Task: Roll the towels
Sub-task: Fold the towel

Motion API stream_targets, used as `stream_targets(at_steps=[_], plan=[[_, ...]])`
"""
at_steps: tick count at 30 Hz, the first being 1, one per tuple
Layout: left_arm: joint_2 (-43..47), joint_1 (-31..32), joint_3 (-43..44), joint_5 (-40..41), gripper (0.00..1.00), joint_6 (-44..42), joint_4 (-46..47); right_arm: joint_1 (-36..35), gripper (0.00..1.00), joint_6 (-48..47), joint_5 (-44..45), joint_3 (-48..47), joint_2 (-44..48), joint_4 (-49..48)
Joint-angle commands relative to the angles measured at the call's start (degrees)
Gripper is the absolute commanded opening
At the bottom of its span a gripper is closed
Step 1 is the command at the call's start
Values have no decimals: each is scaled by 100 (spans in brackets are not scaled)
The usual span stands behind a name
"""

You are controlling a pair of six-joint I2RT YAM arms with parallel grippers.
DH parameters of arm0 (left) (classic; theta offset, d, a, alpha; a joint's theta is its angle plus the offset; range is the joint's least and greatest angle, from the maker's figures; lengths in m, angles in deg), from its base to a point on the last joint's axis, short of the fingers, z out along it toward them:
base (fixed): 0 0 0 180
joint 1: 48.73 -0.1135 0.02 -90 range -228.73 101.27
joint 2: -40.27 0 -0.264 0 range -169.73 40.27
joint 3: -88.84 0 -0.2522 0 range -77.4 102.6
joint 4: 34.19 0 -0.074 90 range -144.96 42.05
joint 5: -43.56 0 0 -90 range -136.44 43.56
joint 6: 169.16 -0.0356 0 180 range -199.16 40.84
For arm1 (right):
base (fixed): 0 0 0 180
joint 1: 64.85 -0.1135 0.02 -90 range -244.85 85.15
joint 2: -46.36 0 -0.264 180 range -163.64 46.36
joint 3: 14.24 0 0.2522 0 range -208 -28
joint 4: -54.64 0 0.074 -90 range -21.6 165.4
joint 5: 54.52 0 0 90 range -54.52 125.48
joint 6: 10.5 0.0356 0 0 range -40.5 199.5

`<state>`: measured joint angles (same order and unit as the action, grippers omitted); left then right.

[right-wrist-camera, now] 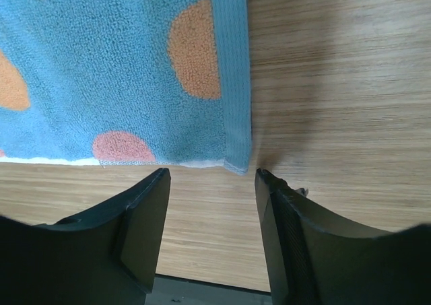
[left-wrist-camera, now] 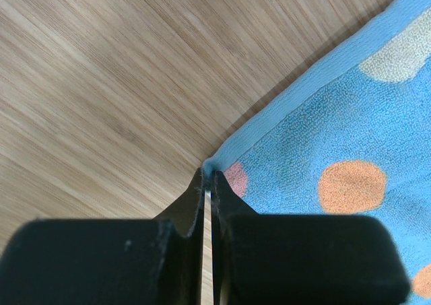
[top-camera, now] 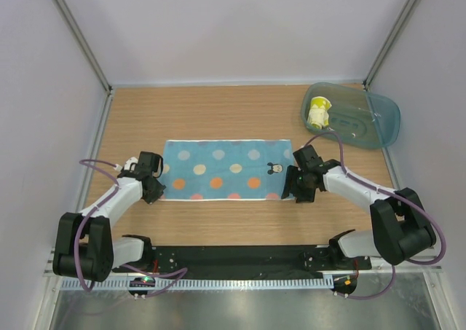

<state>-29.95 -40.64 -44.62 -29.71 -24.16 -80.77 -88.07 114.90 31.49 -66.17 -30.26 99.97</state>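
The light blue towel (top-camera: pixel 222 170) with orange, white and pink dots lies spread flat in the middle of the wooden table. My left gripper (top-camera: pixel 154 189) is at its near left corner; in the left wrist view the jaws are shut on that corner (left-wrist-camera: pixel 214 162), pinching the hem of the blue towel (left-wrist-camera: pixel 323 116). At the near right corner (right-wrist-camera: pixel 237 165) my right gripper (top-camera: pixel 294 193) stands open just short of the blue towel (right-wrist-camera: pixel 101 62), with bare wood between its fingers (right-wrist-camera: pixel 151 197). The yellow towel (top-camera: pixel 318 112) sits bunched up in the tray.
A translucent teal tray (top-camera: pixel 378 122) stands at the back right corner of the table. White walls close in the back and both sides. A black base rail (top-camera: pixel 233 259) runs along the near edge.
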Motion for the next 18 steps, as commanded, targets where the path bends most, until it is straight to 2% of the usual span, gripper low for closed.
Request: stream_targets(at_steps=[1, 11, 18], plan=[[96, -36, 45, -47, 0, -95, -5, 11, 59, 134, 240, -58, -63, -125], [175, -36, 54, -91, 0, -86, -5, 55, 46, 108, 583, -32, -292, -116], [263, -36, 71, -56, 0, -104, -67, 63, 24, 90, 583, 12, -363, -178]])
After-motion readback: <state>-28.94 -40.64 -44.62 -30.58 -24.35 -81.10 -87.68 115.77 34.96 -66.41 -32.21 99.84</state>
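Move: The blue towel's near right corner lies just ahead and to the right of the right hand, about 1 cm each way and 1 cm below. From the right hand, the bear face on the towel is about 9 cm ahead and 5 cm left; the yellow rolled towel in the tray stands some 26 cm ahead and 7 cm right. From the left hand, that corner is roughly 36 cm to the right, about level ahead. The blue towel's near right corner is closed in on by the right fingers: the right hand slides about 1 cm right while sinking nearly as much and edging forward, its fingers narrowing from over half open to about a quarter around the corner. The left hand stays in place and keeps its pinch on the near left corner. ##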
